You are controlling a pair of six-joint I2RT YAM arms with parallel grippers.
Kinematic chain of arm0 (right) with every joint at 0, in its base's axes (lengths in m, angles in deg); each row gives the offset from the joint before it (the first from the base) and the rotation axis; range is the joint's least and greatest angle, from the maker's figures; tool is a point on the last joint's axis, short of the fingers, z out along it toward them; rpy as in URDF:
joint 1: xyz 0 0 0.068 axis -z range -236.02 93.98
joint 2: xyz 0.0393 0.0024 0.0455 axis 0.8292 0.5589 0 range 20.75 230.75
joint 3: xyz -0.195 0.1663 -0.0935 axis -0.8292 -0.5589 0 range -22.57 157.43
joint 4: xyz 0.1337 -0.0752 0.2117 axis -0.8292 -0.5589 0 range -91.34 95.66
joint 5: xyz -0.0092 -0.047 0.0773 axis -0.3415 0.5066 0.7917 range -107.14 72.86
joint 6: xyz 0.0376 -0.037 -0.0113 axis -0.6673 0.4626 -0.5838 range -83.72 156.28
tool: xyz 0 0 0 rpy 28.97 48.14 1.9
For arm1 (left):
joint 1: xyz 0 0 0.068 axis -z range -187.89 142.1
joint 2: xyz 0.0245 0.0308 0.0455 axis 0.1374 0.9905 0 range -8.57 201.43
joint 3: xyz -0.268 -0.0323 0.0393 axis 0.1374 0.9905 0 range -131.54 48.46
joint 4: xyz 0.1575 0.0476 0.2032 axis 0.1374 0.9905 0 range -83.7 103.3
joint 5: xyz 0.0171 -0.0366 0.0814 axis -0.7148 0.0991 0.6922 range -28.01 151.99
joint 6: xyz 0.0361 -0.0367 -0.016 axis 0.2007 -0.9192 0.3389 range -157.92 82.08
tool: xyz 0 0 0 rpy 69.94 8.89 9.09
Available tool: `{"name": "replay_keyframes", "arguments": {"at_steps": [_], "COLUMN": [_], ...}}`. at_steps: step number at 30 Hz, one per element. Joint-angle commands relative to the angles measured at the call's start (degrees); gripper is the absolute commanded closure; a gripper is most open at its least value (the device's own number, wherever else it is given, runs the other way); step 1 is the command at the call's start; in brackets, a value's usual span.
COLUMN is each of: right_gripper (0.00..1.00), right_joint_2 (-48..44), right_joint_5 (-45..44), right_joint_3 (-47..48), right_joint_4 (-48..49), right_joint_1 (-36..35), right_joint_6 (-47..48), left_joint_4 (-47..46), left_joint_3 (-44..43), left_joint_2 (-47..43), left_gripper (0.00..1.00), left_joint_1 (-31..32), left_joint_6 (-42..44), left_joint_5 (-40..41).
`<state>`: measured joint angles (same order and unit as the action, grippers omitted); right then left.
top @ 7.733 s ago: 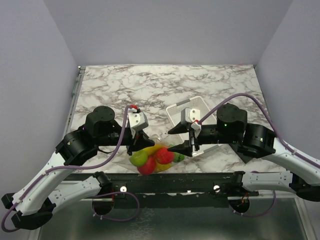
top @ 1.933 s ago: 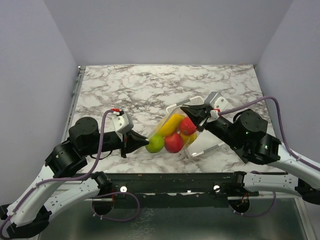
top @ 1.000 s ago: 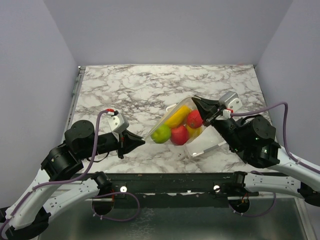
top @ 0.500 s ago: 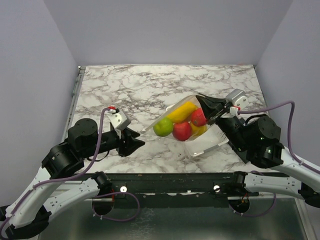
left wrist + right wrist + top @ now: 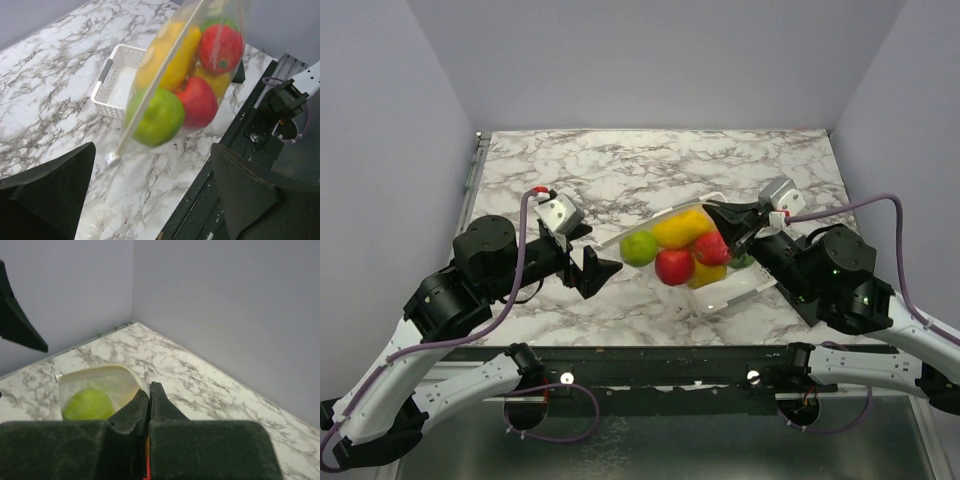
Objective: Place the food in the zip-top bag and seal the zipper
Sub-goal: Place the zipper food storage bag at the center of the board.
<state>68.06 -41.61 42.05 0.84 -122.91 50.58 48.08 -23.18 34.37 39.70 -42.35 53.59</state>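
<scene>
The zip-top bag (image 5: 672, 243) hangs above the table with the food inside: a light green fruit (image 5: 638, 248), a yellow one (image 5: 678, 229) and red ones (image 5: 673, 266). My right gripper (image 5: 715, 222) is shut on the bag's upper right corner, and its fingertips (image 5: 151, 390) pinch the plastic edge. My left gripper (image 5: 592, 258) stands open just left of the bag's low end and touches nothing. In the left wrist view the zipper (image 5: 149, 95) runs as a straight strip down to a small white slider (image 5: 112, 160). The bag (image 5: 185, 85) hangs beyond the open left gripper (image 5: 150, 200).
A white slotted basket (image 5: 745, 287) sits on the marble table under and to the right of the bag; the basket (image 5: 112, 82) looks empty. The table's black front rail (image 5: 650, 360) runs close below the grippers.
My left gripper has opened wide and let go of the bag's low end. The bag now hangs from the right gripper alone, higher than before.
</scene>
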Motion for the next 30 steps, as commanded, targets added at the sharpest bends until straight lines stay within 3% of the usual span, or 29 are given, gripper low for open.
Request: {"name": "replay_keyframes", "arguments": {"at_steps": [1,11,30], "right_gripper": [0.99,0.99,0.99], "right_joint_2": [0.55,3.74,10.9], "right_joint_5": [5.18,14.95,26.9], "right_joint_3": [2.54,4.03,8.44], "right_joint_4": [-4.22,-8.0,-8.63], "right_joint_1": [0.19,0.22,0.2], "right_joint_6": [-3.31,-9.32,-16.21], "left_joint_4": [-3.04,-7.69,-10.49], "left_joint_3": [-3.01,-5.28,-0.5], "left_joint_2": [1.14,2.45,5.57], "left_gripper": [0.01,0.01,0.06], "left_joint_1": [0.02,-0.02,0.01], "left_joint_6": [2.02,2.67,4.16], "left_joint_5": [-1.01,-6.27,-20.15]}}
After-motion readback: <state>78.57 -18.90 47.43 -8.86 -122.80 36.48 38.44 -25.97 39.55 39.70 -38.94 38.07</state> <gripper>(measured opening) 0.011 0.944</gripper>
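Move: The zipper corner pinched by the right fingers is the left hand's target, roughly 16 cm to its right, 5 cm ahead and 9 cm higher; the free zipper corner is barely 2 cm ahead of it. The green apple hangs 6 cm to its right and 3 cm ahead, the red apple 12 cm right and 2 cm ahead. From the right hand, the open left gripper lies about 16 cm left, 5 cm back and 9 cm below. Leftward and lower, coming back a little, the right hand carries the filled bag about 10 cm towards the left gripper, still pinching its zipper corner and swinging counter-clockwise while tipping down. The left hand, already open, rises some 5 cm, then slides right towards that corner, turning clockwise about 15 degrees and easing slightly down at the end, fingers still wide. ##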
